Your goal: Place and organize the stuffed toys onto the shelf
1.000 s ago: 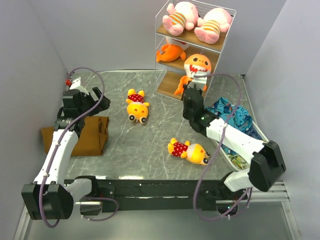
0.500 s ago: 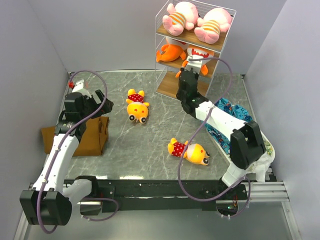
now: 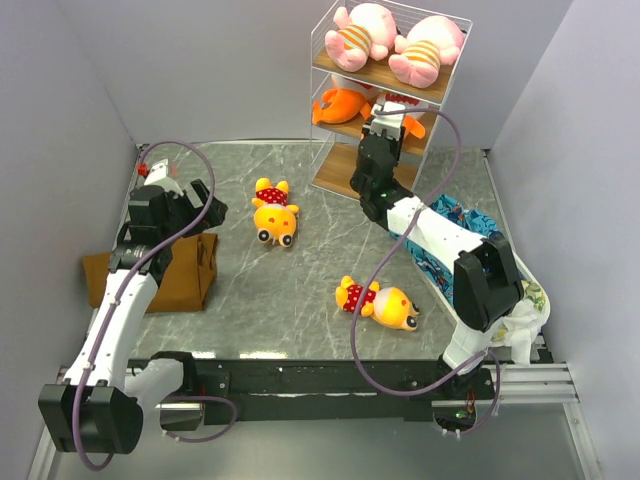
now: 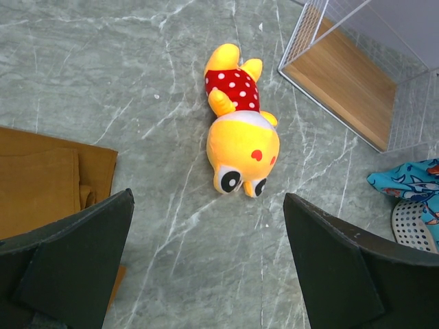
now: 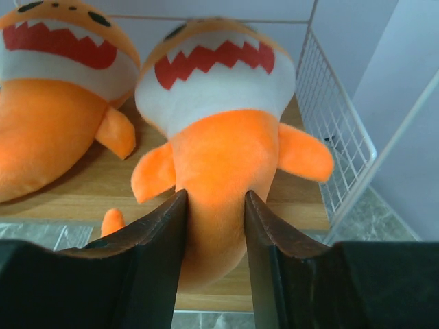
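Note:
The white wire shelf (image 3: 335,172) stands at the back. Two pink stuffed toys (image 3: 360,32) (image 3: 428,48) lie on its top board. One orange fish toy (image 5: 48,123) lies on the middle board (image 5: 82,199), and a second orange fish (image 5: 219,144) rests beside it. My right gripper (image 5: 215,195) reaches into that level, its fingers pressed against both flanks of the second fish's tail. Two yellow toys in red dotted shirts (image 3: 273,212) (image 3: 380,302) lie on the table. My left gripper (image 4: 206,205) hangs open to the left of the far yellow toy (image 4: 240,137), holding nothing.
A folded brown cloth (image 3: 165,270) lies under the left arm. A blue patterned cloth (image 3: 470,235) and a white basket (image 3: 525,310) sit along the right wall. The shelf's bottom board (image 4: 350,86) holds nothing. Walls close in on three sides.
My right arm has carried the orange fish up from in front of the shelf onto the middle board beside the other fish. The left arm has shifted slightly.

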Tool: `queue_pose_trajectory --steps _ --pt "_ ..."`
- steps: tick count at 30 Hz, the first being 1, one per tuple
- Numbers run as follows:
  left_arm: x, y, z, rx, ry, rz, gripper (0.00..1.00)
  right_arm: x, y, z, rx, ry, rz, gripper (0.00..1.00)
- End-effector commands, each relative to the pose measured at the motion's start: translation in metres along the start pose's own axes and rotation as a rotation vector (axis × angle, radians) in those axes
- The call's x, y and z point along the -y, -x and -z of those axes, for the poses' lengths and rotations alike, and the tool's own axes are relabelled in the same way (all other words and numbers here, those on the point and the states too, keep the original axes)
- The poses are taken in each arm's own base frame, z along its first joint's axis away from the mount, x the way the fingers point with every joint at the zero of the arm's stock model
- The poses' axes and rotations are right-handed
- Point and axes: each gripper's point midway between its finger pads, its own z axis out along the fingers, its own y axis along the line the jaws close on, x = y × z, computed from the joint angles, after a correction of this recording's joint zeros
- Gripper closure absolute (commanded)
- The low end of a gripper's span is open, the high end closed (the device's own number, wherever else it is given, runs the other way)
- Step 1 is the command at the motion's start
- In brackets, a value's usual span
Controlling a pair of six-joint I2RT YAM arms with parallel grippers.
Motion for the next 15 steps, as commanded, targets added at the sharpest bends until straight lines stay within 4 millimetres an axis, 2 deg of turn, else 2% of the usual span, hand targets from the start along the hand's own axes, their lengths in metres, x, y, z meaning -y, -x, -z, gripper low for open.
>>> queue_pose_trajectory --steps 1,6,7,9,10,11,12,15 --pt "0.007 0.007 0.004 0.035 -0.03 -0.029 0.04 0.011 0.031 -0.01 0.063 -0.065 -0.064 0.57" --pt "0.008 0.005 0.003 0.023 -0.031 -0.032 0.04 0.021 0.034 -0.014 0.076 -0.087 -0.064 0.71" --pt "0.008 0.005 0.003 0.025 -0.03 -0.029 0.04 0.022 0.034 -0.015 0.077 -0.09 -0.065 0.78" --pt "0.007 0.005 0.004 0.031 -0.024 -0.03 0.04 0.025 0.036 -0.018 0.084 -0.096 -0.06 0.85" --pt "0.007 0.005 0.004 0.032 -0.025 -0.033 0.04 0.026 0.035 -0.019 0.086 -0.101 -0.055 0.93" --pt "0.007 0.005 0.004 0.033 -0.023 -0.032 0.04 0.027 0.037 -0.02 0.092 -0.107 -0.055 0.97" --pt "0.008 0.007 0.005 0.038 -0.026 -0.034 0.04 0.029 0.036 -0.023 0.093 -0.114 -0.053 1.0" --pt "0.009 0.005 0.004 0.03 -0.029 -0.033 0.04 0.03 0.033 -0.03 0.093 -0.124 -0.05 1.0"
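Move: The shark toy on the middle board is right in front of the right hand, its lower body between the half-open fingers and its middle about 5 cm ahead, 1 cm right and 3 cm up. The other shark toy sits some 10 cm left of the hand and 6 cm farther out; the shelf's right wire side is around 8 cm right and 6 cm ahead. From the left hand the shark toy lies about 20 cm ahead, 33 cm right and 10 cm higher. Rightward by about 3 cm, with a slight rise and a small clockwise turn, the right hand slides along the front of the middle board, away from the other shark toy. As it goes, its half-open fingers shut almost fully, nipping the plush at the front of the shark toy's lower body and drawing the toy towards the right wire side. ##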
